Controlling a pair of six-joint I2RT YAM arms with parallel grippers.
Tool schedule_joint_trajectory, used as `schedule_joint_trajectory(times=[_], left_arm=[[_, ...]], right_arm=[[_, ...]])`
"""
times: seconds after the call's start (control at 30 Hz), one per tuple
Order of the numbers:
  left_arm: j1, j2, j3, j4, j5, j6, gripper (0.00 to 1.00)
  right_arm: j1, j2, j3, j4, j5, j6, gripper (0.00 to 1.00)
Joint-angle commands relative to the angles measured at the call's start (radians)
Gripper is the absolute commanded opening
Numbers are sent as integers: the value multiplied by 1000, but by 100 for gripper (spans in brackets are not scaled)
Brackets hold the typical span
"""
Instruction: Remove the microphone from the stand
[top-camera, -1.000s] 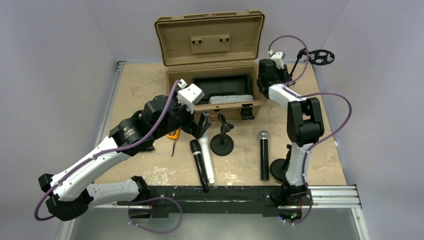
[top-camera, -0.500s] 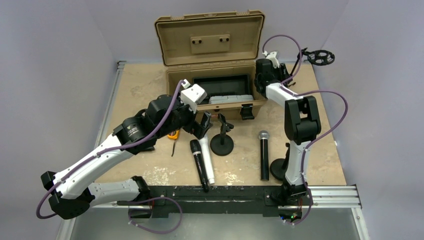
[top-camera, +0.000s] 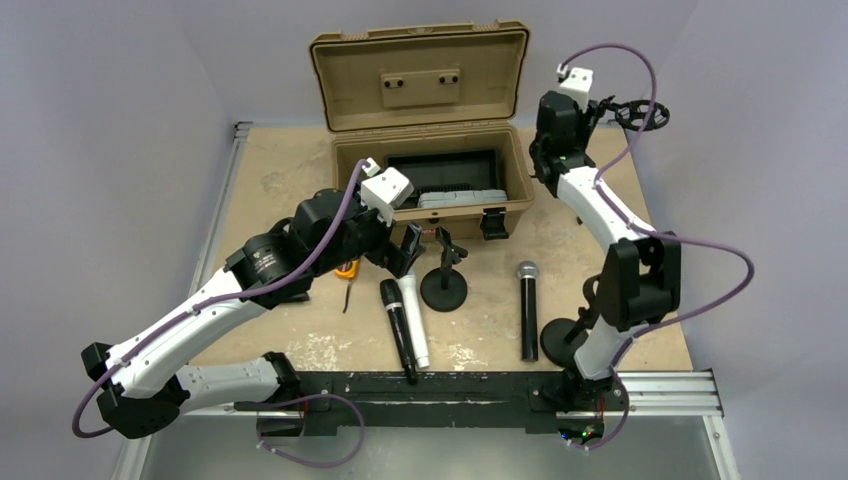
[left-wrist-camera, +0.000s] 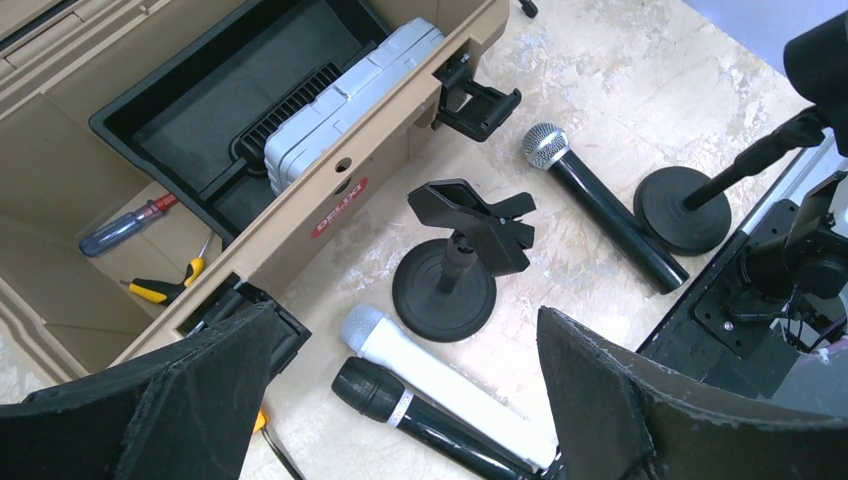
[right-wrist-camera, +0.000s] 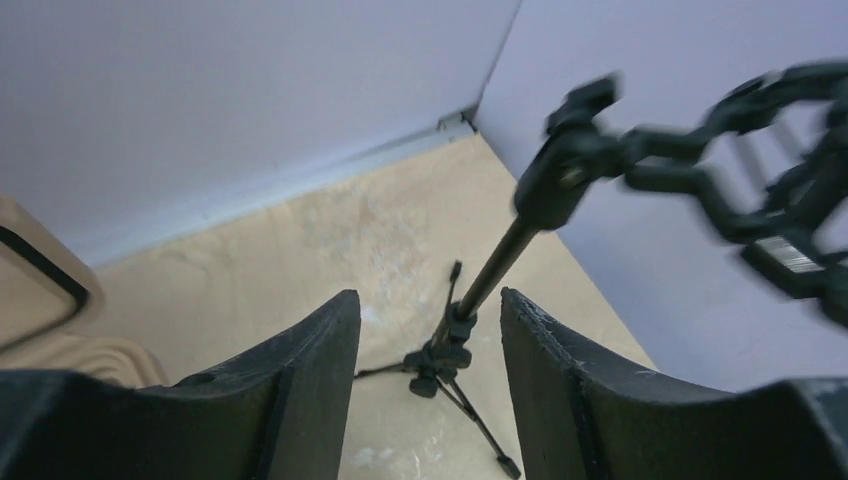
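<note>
A small black round-base stand (top-camera: 443, 280) with an empty clip stands in front of the case; it also shows in the left wrist view (left-wrist-camera: 455, 270). A white microphone (top-camera: 412, 322) and a black microphone (top-camera: 398, 328) lie side by side on the table. My left gripper (top-camera: 402, 255) is open and empty above their heads (left-wrist-camera: 405, 330). A silver-headed black microphone (top-camera: 526, 310) lies to the right. My right gripper (top-camera: 582, 115) is open and empty (right-wrist-camera: 428, 300), high at the back right. It faces a tripod stand (right-wrist-camera: 470, 320) with a shock mount (top-camera: 637, 114).
An open tan case (top-camera: 430, 185) stands at the back and holds a grey box (left-wrist-camera: 345, 85), screwdrivers and a black tray. A second round stand base (top-camera: 558, 338) sits by the right arm's base. The walls are close behind the tripod.
My right arm has lifted. My left arm has barely shifted. The microphones have not moved.
</note>
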Motion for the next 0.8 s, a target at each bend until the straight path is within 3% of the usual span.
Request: schedule_joint_trajectory(times=[0.0,0.03,0.13,0.37,0.53,0.77], left_arm=[[1,-8,40,15,11,-11,98],[1,-10,39,15,11,-11,98],[1,-15,39,15,11,-11,98],[1,-18,41,13,8,-11,98],[1,-24,41,13,11,-11,98],[1,-26,42,12,11,-10,98]], right_arm=[[-6,-118,53,61,-36,49,49],[-8,-137,68,67,-46,40,43],[-13,-170,133,75,-73,22,12],[-44,-109,328,28,-33,-12,0],[-78,-41,423,-3,-10,-10,0],[-108,10,345,14,26,-6,0]])
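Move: The microphone stand's empty ring holder is about 9 cm to the right of the right gripper, barely 1 cm ahead and roughly level in height. The stand's clamp head is nearer, some 4 cm ahead and 3 cm right. The open toolbox is some 32 cm left, 2 cm back and 20 cm lower. From the left gripper, the ring holder lies about 31 cm ahead and 46 cm right, slightly lower. Lift the empty right gripper quickly, about 20 cm up and away from the stand's ring holder, tilting the fingers up by some 25 degrees and closing them from half open to fully shut on nothing. Near the top, swing to the right towards the ring's side, then ease forward and begin sinking a few centimetres. ##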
